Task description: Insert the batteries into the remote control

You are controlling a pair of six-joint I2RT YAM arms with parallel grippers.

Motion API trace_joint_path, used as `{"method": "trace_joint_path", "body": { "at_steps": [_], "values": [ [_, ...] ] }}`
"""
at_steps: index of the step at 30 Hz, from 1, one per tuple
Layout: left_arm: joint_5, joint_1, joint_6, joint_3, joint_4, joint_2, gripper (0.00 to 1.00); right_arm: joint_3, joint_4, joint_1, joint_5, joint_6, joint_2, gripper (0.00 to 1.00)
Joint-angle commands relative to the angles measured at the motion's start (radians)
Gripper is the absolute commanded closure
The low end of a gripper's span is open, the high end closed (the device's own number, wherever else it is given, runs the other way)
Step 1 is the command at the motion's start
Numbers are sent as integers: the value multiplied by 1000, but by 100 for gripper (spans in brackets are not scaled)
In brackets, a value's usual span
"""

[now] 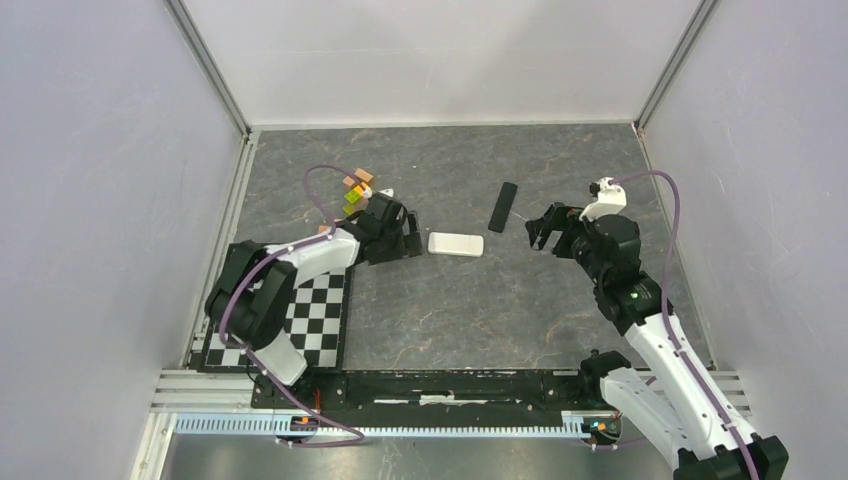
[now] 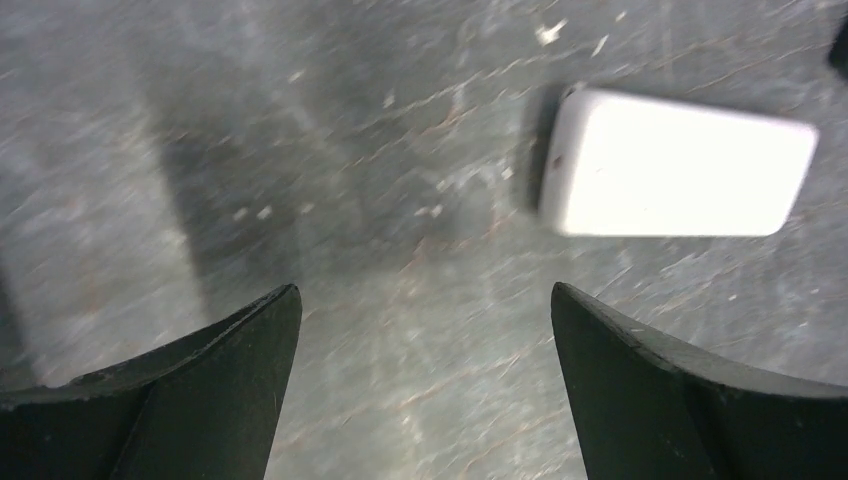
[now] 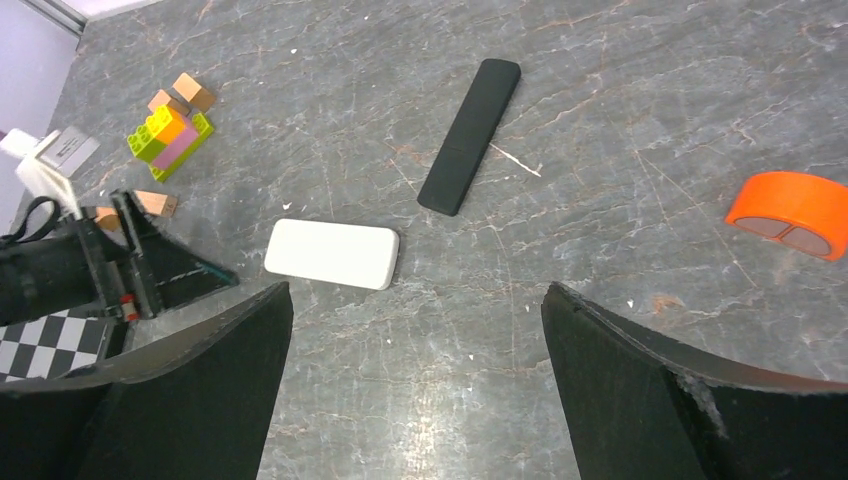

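The remote control lies flat on the grey table with its plain white back up; it also shows in the left wrist view and the right wrist view. My left gripper is just left of it, open, with only bare table between its fingers. The remote sits ahead and to the right of those fingertips, apart from them. My right gripper hovers well to the remote's right, open and empty. The batteries are out of view.
A slim black bar lies right of the remote, towards the back. A pile of coloured toy bricks sits behind the left gripper. An orange round roll lies at the right. A checkerboard sheet covers the near left.
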Motion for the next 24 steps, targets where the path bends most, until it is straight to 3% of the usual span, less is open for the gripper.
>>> {"method": "trace_joint_path", "body": {
  "at_steps": [1,6,17,24],
  "values": [
    [-115,7,85,-26,-140,-148,0,61,-31,-3,38,-45,-39,2],
    [-106,6,100,-34,-207,-414,0,99,-94,-2,113,-120,-63,2],
    [-71,6,197,151,-442,-1033,0,229,-264,-3,579,-248,-249,2],
    [-44,6,228,299,-556,-1159,0,273,-290,-2,730,-259,-412,2]
  ]
}}
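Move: My left hand is already empty and open just above the table. The white remote lies about 12 cm to its right and 3 cm ahead, with the toy bricks about 7 cm left and 12 ahead, and the black remote some 22 cm right and 10 ahead. From my right hand, open and empty about 20 cm above the table, the white remote lies roughly 19 cm left and 5 ahead. I clear away with both arms, fingers staying wide open and empty. My left hand slides a little left, then climbs steeply, nearly 40 cm, drawing back and farther left away from the white remote while its fingers tip up about 50 degrees. My right hand swings right, rises about 12 cm and draws back, turning clockwise some 30 degrees and tipping up. ##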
